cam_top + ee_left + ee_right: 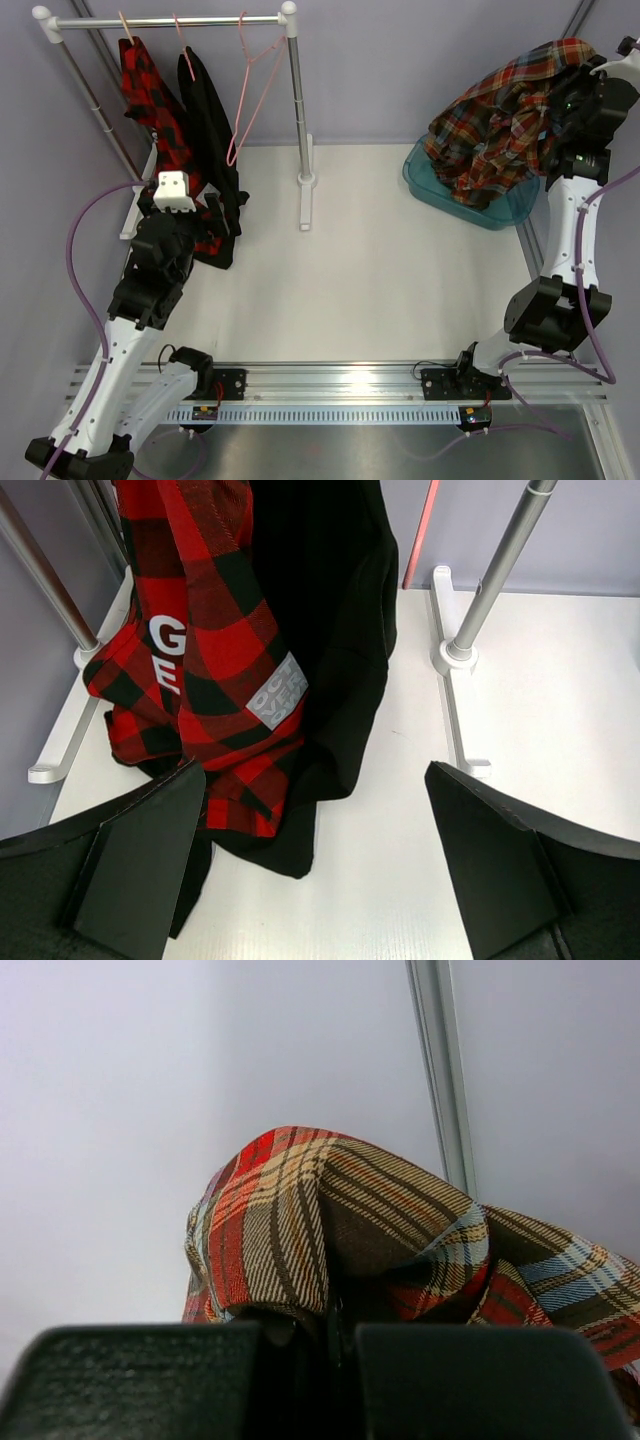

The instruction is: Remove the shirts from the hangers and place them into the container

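Note:
On the white rail at the back left, a red-and-black check shirt (150, 100) (210, 650) with white letters and a plain black shirt (212, 130) (335, 630) hang on pink hangers (180, 32). A third pink hanger (250, 90) hangs bare beside them. My left gripper (320, 870) is open just in front of the two shirts' lower hems, touching neither. My right gripper (335, 1345) is shut on the tartan shirt (330, 1220) (510, 110). It holds the shirt bunched above the teal container (470, 200) at the back right, the cloth draping down into it.
The rail's right post (296, 100) (490, 590) and its white foot (305, 205) stand between the rack and the container. A slanted rack leg (45, 580) runs down at the far left. A metal frame bar (530, 250) edges the table on the right.

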Robot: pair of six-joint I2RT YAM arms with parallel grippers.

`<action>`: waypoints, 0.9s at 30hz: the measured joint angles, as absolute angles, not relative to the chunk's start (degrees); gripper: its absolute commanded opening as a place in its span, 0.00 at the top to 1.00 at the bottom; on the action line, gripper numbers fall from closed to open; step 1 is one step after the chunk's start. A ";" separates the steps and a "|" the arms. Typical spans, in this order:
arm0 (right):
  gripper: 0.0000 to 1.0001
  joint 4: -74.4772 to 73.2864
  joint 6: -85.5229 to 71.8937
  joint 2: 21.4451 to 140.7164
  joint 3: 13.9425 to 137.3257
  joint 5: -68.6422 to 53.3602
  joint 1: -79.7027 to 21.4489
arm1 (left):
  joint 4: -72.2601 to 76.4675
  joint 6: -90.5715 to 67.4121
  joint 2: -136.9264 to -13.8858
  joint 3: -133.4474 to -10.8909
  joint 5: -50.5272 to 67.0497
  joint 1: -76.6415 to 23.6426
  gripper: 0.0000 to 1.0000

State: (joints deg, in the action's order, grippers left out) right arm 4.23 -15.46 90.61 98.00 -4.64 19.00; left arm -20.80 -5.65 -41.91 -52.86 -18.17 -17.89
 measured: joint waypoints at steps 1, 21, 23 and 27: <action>1.00 5.17 -15.73 89.71 97.56 -5.08 19.22 | -20.80 -5.65 -41.98 -52.86 -18.17 -17.89 0.01; 1.00 9.32 -17.21 98.98 93.93 -13.13 20.36 | -20.78 -6.00 -42.54 -52.86 -18.17 -17.78 0.01; 1.00 9.10 -17.26 100.18 93.51 -13.61 20.21 | -20.82 -5.98 -42.65 -52.86 -18.17 -17.78 0.01; 1.00 9.63 -17.63 100.36 90.13 -14.33 19.16 | -20.80 -6.00 -42.63 -52.86 -18.17 -17.67 0.01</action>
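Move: The right hand holds the plaid shirt high up. The container's middle lies roughly 6 cm ahead, 8 cm to its left and 42 cm below; the shirt's bulk hangs about 9 cm left, 2 cm ahead and 20 cm below the hand. From the idle left hand, the container is some 26 cm ahead, 72 cm right and 26 cm below. Down and forward goes the right hand after a small lift of about 3 cm with a slight draw back, lowering the plaid shirt towards the container. It ends some 13 cm lower and 5 cm farther out, still pinching the cloth in shut fingers, while the wrist tips down and turns counter-clockwise, about 10 degrees each. ##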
